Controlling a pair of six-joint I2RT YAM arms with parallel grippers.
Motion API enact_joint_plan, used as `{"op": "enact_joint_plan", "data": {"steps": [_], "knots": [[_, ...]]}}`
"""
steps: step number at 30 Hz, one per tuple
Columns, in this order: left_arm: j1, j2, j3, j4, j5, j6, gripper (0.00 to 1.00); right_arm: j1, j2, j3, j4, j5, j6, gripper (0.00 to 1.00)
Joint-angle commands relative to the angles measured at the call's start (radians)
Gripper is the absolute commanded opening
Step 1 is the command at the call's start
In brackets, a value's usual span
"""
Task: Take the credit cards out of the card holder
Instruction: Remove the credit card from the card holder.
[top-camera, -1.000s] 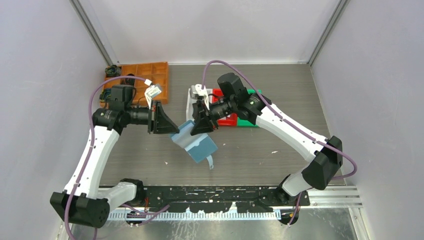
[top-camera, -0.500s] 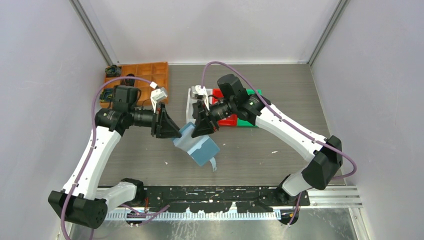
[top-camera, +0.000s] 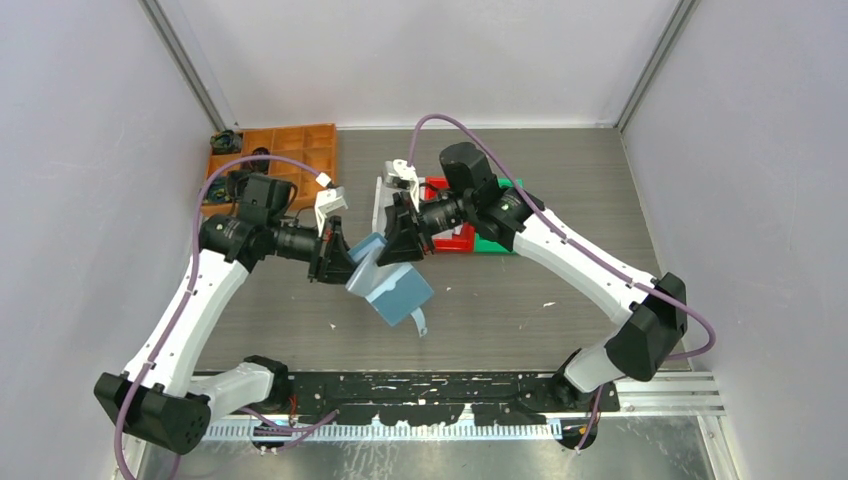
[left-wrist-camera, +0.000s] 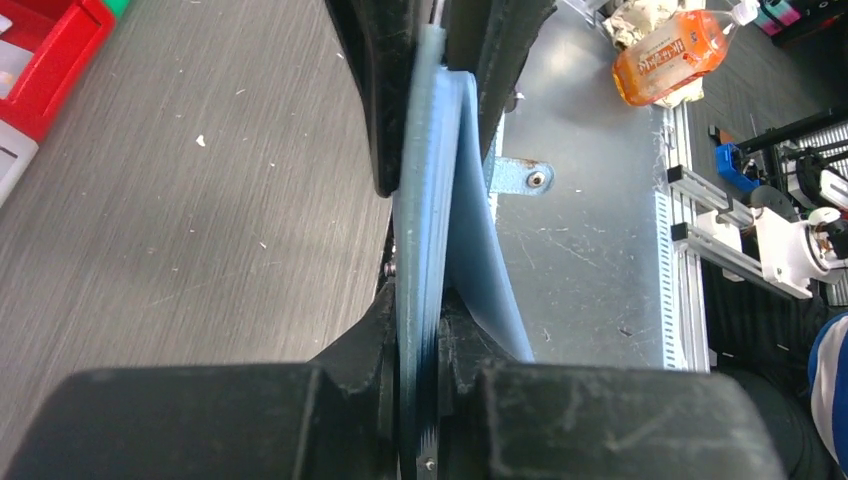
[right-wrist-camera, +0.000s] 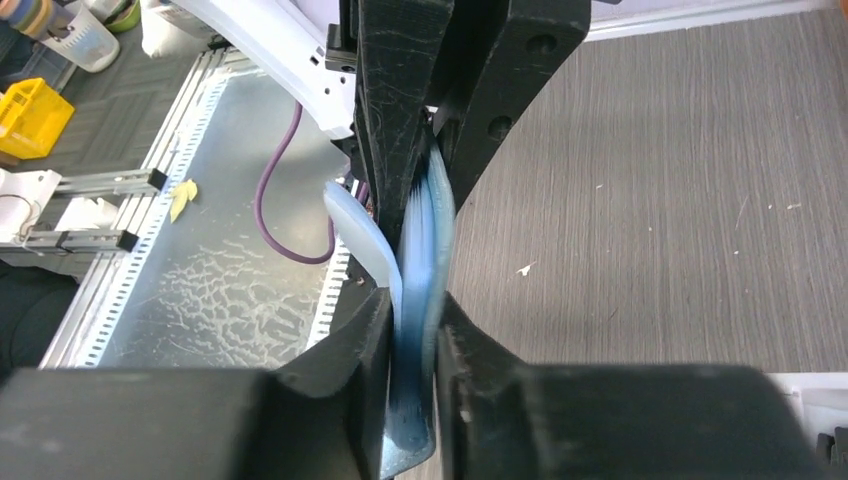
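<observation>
The teal-blue card holder (top-camera: 398, 292) hangs half unfolded in the air over the middle of the table, between my two grippers. My left gripper (top-camera: 352, 266) reaches in from the left and is shut on its left flap; in the left wrist view the blue layers (left-wrist-camera: 438, 210) run edge-on between the left gripper's (left-wrist-camera: 420, 325) black fingers. My right gripper (top-camera: 398, 250) comes from the back right, opening at the holder's upper edge (right-wrist-camera: 424, 235), with the right gripper's (right-wrist-camera: 414, 315) fingers loosely around it. The credit cards are hidden; no card shows apart from the holder.
An orange compartment tray (top-camera: 292, 152) sits at the back left. White (top-camera: 384, 198), red (top-camera: 452, 238) and green (top-camera: 512, 186) bins stand behind the right gripper. The arms' black base rail (top-camera: 430, 388) runs along the near edge.
My left gripper has moved right, along the holder's left flap, opened briefly and closed on it again. The right gripper has begun to open, shifting slightly back.
</observation>
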Motion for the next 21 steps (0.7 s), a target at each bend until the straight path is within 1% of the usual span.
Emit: {"op": "enact_joint_plan", "data": {"steps": [1, 2, 3, 4, 7, 8, 10, 13, 15, 17, 19, 21], "knots": [[-0.001, 0.008, 0.072, -0.066, 0.003, 0.018, 0.0, 0.005, -0.076, -0.01, 0.121, -0.029, -0.024, 0.43], [-0.001, 0.008, 0.074, -0.063, -0.005, 0.018, 0.0, 0.003, -0.085, -0.02, 0.123, -0.018, -0.022, 0.64], [-0.001, 0.007, 0.073, -0.059, -0.018, 0.022, 0.0, 0.0, -0.094, -0.033, 0.135, -0.005, -0.013, 0.92], [-0.001, 0.006, 0.073, -0.059, -0.037, 0.029, 0.0, -0.003, -0.107, -0.048, 0.159, 0.005, 0.002, 0.99], [-0.001, -0.001, 0.084, -0.078, -0.12, 0.082, 0.0, -0.028, -0.15, -0.081, 0.264, 0.046, 0.088, 0.99], [-0.001, -0.003, 0.092, -0.091, -0.151, 0.108, 0.0, -0.038, -0.163, -0.096, 0.32, 0.057, 0.143, 0.99], [-0.002, -0.006, 0.11, -0.111, -0.22, 0.152, 0.0, -0.047, -0.183, -0.118, 0.469, 0.126, 0.246, 0.99], [-0.008, -0.005, 0.149, -0.133, -0.323, 0.207, 0.0, -0.046, -0.14, -0.064, 0.455, 0.266, 0.341, 0.99], [-0.009, 0.002, 0.183, -0.154, -0.337, 0.223, 0.0, -0.042, -0.082, 0.011, 0.368, 0.301, 0.375, 1.0], [-0.008, 0.008, 0.217, -0.175, -0.314, 0.223, 0.0, -0.029, -0.056, 0.042, 0.302, 0.298, 0.341, 1.0], [-0.008, 0.013, 0.248, -0.197, -0.277, 0.215, 0.0, -0.013, -0.069, 0.004, 0.309, 0.283, 0.319, 0.99], [-0.008, 0.015, 0.266, -0.21, -0.221, 0.198, 0.0, -0.01, -0.087, -0.036, 0.334, 0.25, 0.333, 1.0]]}}
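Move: Both hands still grip the card holder. Its middle lies about 3 cm back from the right hand, a centimetre to its left and 4 cm below. From the left hand it is some 5 cm to the right, 1 cm back and 2 cm below. The white tray stands roughly 14 cm ahead of the right hand and level sideways, the red tray equally far ahead but about 10 cm right, both nearly 30 cm below. Upward, about 7 cm, then forward some 5 cm, the right hand comes away from the card holder, having first opened its fingers wide to let go; it turns nearly 20 degrees clockwise and its fingertips lift. The left hand keeps its pinch and carries the holder forward and left, dipping slightly before coming back up, fingertips tilting down and wrist rolling. ##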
